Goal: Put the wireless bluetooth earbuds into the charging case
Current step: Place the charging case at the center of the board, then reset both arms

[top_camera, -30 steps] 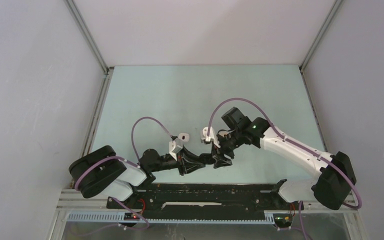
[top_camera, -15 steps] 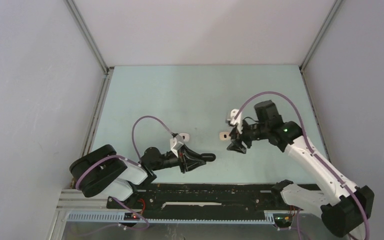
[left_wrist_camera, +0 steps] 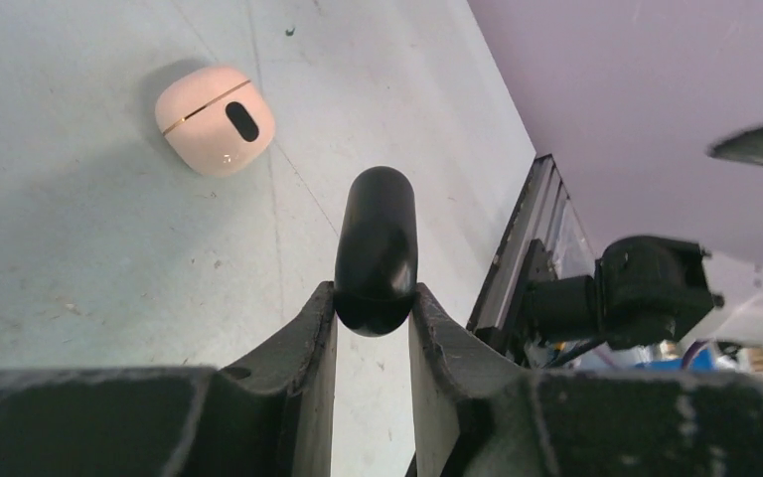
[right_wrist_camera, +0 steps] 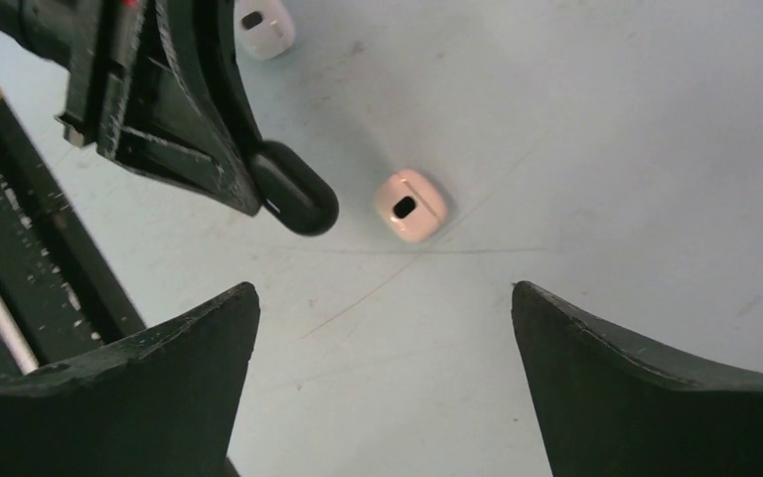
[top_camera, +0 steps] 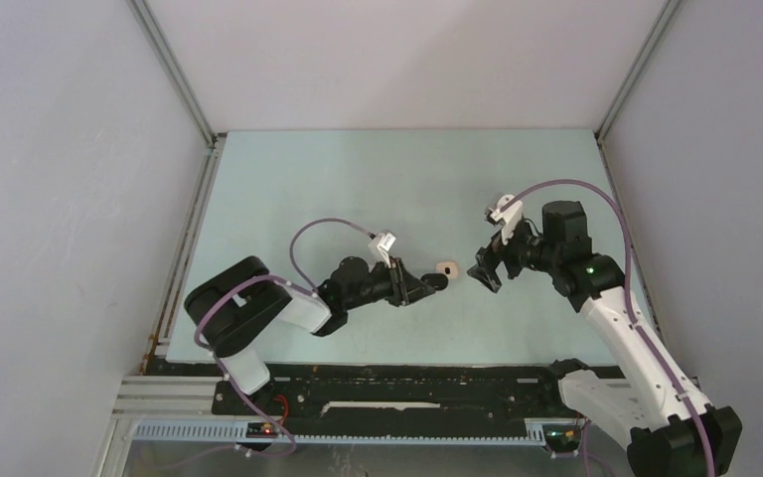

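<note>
My left gripper (left_wrist_camera: 374,316) is shut on a closed black pebble-like case (left_wrist_camera: 376,243) that sticks out past the fingertips. In the top view it (top_camera: 427,285) holds this case (top_camera: 437,282) just left of a closed pale pink case (top_camera: 446,268) lying on the table. The pink case also shows in the left wrist view (left_wrist_camera: 215,119) and the right wrist view (right_wrist_camera: 410,206), with the black case (right_wrist_camera: 293,189) beside it. My right gripper (top_camera: 484,270) is open and empty, hovering right of the pink case. No earbuds show in any view.
A second pale case (right_wrist_camera: 263,25) lies beyond the left gripper in the right wrist view. The black base rail (top_camera: 407,383) runs along the near table edge. The light table (top_camera: 378,179) is walled on three sides.
My left gripper has swung forward and right with the black case, up to the pink case. My right gripper has drawn away from the left one to the right and forward.
</note>
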Controlling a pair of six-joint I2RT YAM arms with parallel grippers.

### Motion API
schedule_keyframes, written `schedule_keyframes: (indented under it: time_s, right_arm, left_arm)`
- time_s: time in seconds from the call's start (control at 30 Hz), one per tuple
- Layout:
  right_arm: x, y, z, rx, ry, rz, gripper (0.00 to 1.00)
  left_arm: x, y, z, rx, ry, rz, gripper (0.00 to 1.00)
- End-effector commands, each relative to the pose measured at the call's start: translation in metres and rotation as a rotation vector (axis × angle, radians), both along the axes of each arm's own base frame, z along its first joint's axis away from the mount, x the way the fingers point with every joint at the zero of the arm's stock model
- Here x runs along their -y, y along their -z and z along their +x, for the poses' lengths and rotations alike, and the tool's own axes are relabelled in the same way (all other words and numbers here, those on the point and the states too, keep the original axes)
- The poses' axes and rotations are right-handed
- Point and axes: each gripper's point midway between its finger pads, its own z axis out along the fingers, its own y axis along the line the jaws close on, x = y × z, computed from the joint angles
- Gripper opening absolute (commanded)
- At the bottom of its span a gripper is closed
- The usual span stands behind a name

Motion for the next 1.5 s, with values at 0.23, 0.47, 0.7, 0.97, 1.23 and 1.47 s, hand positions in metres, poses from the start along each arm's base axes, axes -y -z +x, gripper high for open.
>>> schedule_keyframes:
  time_s: [0.23,0.47,0.7,0.97,1.23,1.47]
  right_arm:
    - [0.019,-0.021,0.02,0.14,0.133,-0.028,1.0]
    - [0.016,-0.02,0.015,0.139,0.097,-0.032,1.0]
    - [0.014,-0.019,0.013,0.139,0.088,-0.036,1.0]
    - [0.022,-0.023,0.019,0.148,0.151,-0.035,1.0]
    - [0.046,-0.037,0.048,0.176,0.405,-0.006,1.0]
    - [0.053,-0.037,0.059,0.172,0.496,0.012,1.0]
  left_arm:
    - [0.017,0.044,0.011,-0.357,-0.073,0.112,0.17]
    - [-0.012,0.063,0.023,-0.357,-0.151,0.41,0.28]
    - [-0.037,0.063,0.028,-0.366,-0.157,0.57,0.51]
    - [-0.07,0.033,0.038,-0.235,-0.201,0.708,0.67]
    - [-0.144,-0.048,0.079,0.033,-0.47,0.821,0.72]
    - [-0.194,-0.137,0.091,0.204,-0.694,0.702,1.0]
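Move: The left hand already grips the black charging case. The bare spot where it will be set lies about 3 cm ahead of that hand, level with it sideways and some 7 cm below. On the board, the pink case is around 7 cm to the hand's right and 6 cm ahead, the white case about 13 cm to its left and 5 cm ahead. From the empty right hand, the spot is roughly 13 cm left, 2 cm ahead and 15 cm below. Down about 6 cm and slightly forward goes the left hand, tilting its fingers steeper, to set the black case on the board beside the pink one; the fingers then open wide and the hand leaves up and left, some 15 cm up, swinging its fingers round to point forward and down. The open right hand backs off about 7 cm to the right, forward and a little up, in two stages, turning clockwise. ##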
